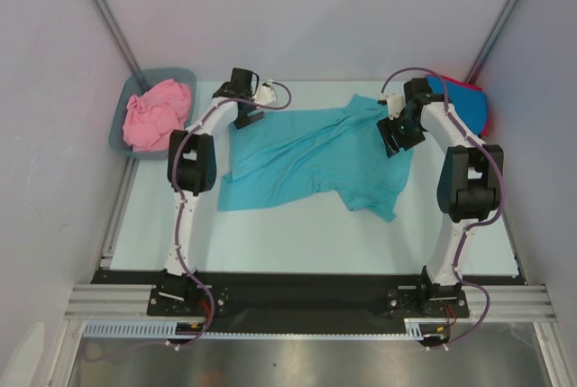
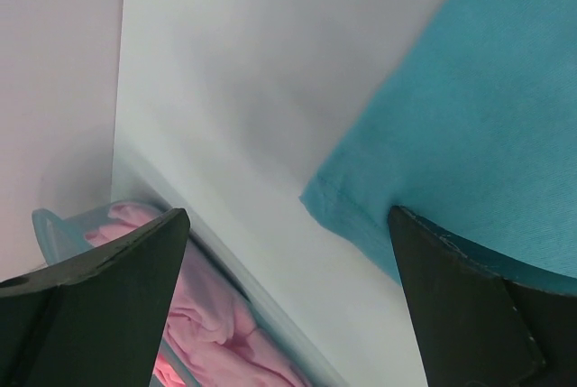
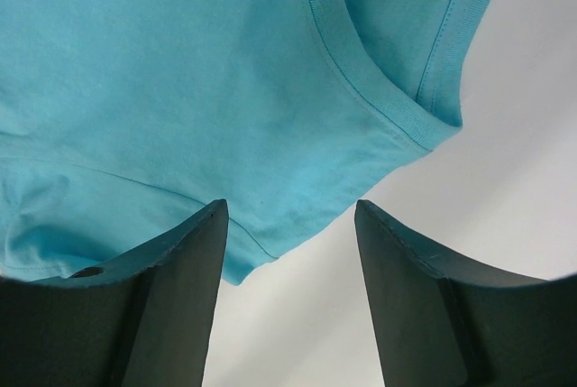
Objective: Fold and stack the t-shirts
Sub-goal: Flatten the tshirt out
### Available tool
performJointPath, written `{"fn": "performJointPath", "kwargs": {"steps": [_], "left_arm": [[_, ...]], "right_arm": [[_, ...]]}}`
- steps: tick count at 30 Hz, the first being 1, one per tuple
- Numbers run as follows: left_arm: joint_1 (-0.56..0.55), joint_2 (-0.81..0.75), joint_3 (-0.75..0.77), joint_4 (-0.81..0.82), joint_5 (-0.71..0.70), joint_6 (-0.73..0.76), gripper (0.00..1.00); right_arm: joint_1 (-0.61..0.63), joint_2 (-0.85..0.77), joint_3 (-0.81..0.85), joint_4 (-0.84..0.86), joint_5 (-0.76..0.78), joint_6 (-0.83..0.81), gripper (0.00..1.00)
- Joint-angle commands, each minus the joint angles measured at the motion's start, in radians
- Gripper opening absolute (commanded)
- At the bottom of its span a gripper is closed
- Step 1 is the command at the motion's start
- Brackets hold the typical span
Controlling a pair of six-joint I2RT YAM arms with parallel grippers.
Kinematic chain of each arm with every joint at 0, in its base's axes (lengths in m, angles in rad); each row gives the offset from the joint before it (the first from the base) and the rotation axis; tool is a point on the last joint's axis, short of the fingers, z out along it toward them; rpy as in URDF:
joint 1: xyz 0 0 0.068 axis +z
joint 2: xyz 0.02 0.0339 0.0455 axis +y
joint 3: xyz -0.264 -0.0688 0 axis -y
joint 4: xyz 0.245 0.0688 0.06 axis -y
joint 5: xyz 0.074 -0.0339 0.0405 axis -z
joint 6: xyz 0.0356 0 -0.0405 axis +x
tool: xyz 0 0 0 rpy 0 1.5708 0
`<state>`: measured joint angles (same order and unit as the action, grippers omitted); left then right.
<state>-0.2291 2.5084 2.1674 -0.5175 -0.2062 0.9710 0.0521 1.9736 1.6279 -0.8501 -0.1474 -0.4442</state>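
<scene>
A teal t-shirt [image 1: 306,157] lies spread and rumpled across the middle of the table. My left gripper [image 1: 252,115] hovers at its back left corner, wide open and empty; in the left wrist view that corner [image 2: 451,125] sits by the right finger [image 2: 469,315]. My right gripper [image 1: 397,134] is open over the shirt's right side, near the collar [image 3: 379,98], with only the shirt's edge and bare table between the fingers [image 3: 290,216]. A pink t-shirt [image 1: 158,115] is bunched in a tub. A red t-shirt [image 1: 476,112] with bright blue cloth [image 1: 442,86] lies at the back right.
The grey-blue plastic tub [image 1: 122,130] stands at the back left corner against the wall; its rim [image 2: 54,225] and the pink cloth [image 2: 216,324] show in the left wrist view. White walls close in the table on three sides.
</scene>
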Motion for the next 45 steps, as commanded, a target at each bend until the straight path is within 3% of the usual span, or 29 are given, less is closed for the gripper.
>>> {"fn": "performJointPath", "kwargs": {"steps": [1,9,17,28,33,39,45], "left_arm": [[0.066,0.058,0.0,-0.096,-0.048,0.028,1.0],[0.129,0.084,0.025,-0.107,-0.108,0.083,1.0],[0.148,0.197,0.178,-0.089,-0.208,0.116,1.0],[0.132,0.239,0.175,0.129,-0.412,0.166,1.0],[0.114,0.161,0.155,0.224,-0.447,0.094,1.0],[0.044,-0.201,-0.16,0.22,-0.23,0.008,1.0],[-0.028,-0.573,-0.675,0.234,-0.032,0.077,1.0]], "right_arm": [[-0.003,-0.038,0.035,0.006,0.0,0.012,0.64],[-0.003,-0.038,0.038,0.005,-0.008,0.015,0.64],[-0.005,-0.035,0.038,0.005,-0.011,0.015,0.64],[0.002,-0.035,0.023,0.006,-0.018,0.009,0.64],[0.003,-0.042,0.004,0.005,-0.024,-0.001,0.65],[0.029,-0.1,-0.095,-0.009,-0.02,-0.047,0.65],[0.089,-0.199,-0.282,0.039,0.043,-0.094,0.64]]}}
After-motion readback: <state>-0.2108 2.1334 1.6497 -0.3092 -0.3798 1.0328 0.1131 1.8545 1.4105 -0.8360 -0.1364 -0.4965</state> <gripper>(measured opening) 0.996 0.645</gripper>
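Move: The left hand, open and low, has the far-left corner of the teal t-shirt almost between its fingertips, about 2 cm ahead and 2 cm below. The bin of pink shirts is centred some 26 cm to its left and 3 cm back, and the shirt's near-left corner about 32 cm back and 1 cm left. From the right hand, hovering half open, the shirt's near-right tip lies about 20 cm back, 5 cm left and 5 cm below; the blue folded stack is 13 cm ahead and 18 cm right. With its right-hand finger pressed on the cloth near the far-left corner, the open left hand drags the shirt about 11 cm left towards the bin, easing some 4 cm forward as it tilts up its left side by about 20 degrees, then comes free, draws sharply back and a little right and rises to about 5 cm. The right hand hangs still over the shirt's right side until near the end, then starts back towards the near-right tip, sinking slightly, with its opening unchanged. ##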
